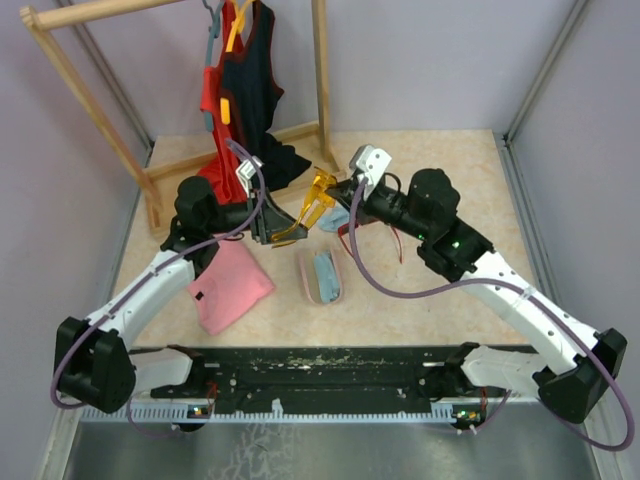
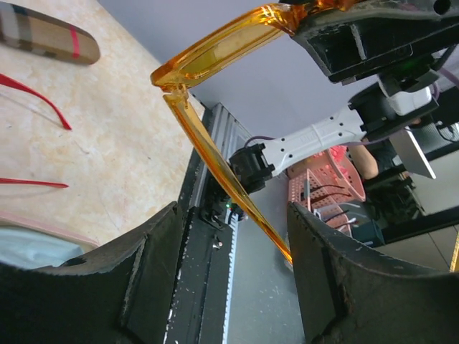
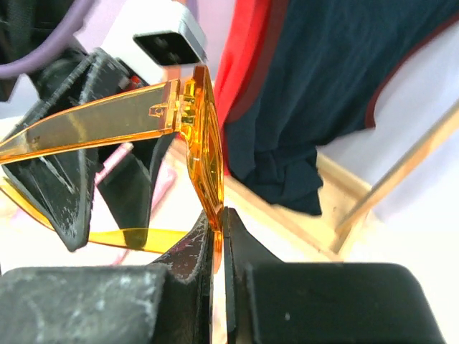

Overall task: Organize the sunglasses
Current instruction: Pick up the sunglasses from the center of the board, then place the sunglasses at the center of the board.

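The orange-yellow sunglasses (image 1: 318,192) hang in the air above the table's middle. My right gripper (image 3: 221,233) is shut on the lower edge of their front (image 3: 204,143), seen edge-on in the right wrist view. My left gripper (image 2: 229,287) is open, and one orange temple arm (image 2: 215,154) runs down between its fingers (image 2: 150,272), close to the right-hand one. From above, the left gripper (image 1: 272,232) sits just left of the glasses and the right gripper (image 1: 338,192) just right of them. Thin red temple arms of the red sunglasses (image 2: 36,100) lie on the table.
An open oval case (image 1: 320,275) holding a light blue cloth lies in front of the grippers. A folded pink cloth (image 1: 232,288) is under the left arm. A brown red-striped case (image 2: 43,39) lies farther off. A wooden rack with red and dark garments (image 1: 245,90) stands at the back.
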Action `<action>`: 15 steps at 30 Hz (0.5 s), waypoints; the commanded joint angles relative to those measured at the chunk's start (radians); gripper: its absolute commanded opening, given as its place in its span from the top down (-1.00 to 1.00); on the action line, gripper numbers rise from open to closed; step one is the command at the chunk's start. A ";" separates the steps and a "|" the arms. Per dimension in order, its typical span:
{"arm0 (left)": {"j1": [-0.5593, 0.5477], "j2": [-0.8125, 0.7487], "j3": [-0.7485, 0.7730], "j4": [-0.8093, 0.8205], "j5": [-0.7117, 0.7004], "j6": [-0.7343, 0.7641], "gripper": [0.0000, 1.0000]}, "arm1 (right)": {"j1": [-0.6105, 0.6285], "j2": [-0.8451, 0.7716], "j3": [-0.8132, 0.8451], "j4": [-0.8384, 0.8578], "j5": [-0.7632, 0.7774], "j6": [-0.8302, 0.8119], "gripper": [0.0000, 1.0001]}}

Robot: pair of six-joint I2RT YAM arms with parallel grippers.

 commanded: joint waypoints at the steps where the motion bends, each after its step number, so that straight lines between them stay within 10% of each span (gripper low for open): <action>1: 0.036 -0.068 0.025 -0.104 -0.069 0.103 -0.33 | -0.041 -0.030 0.102 -0.167 0.096 0.143 1.00; 15: 0.104 -0.294 -0.008 -0.521 -0.687 0.391 -0.41 | -0.218 0.084 0.339 -0.988 0.278 0.357 1.00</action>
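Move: My right hand already holds the yellow sunglasses by the frame, its open temples reaching left, with their middle about 6 cm left and 2 cm back. The case with the blue cloth in it lies some 6 cm left, 2 cm ahead and 37 cm below; the red sunglasses are about 9 cm right and 14 cm ahead on the board. From my open left hand the yellow pair's middle is some 4 cm right, 2 cm ahead and 6 cm up. I part my hands: the right keeps its pinch on the yellow sunglasses and carries them about 10 cm right and 6 cm down, out over the red pair, tipping its fingers down and turning clockwise. My left hand, still open, draws out from between the temples, to the left and forward, turning some 30 degrees counter-clockwise. ##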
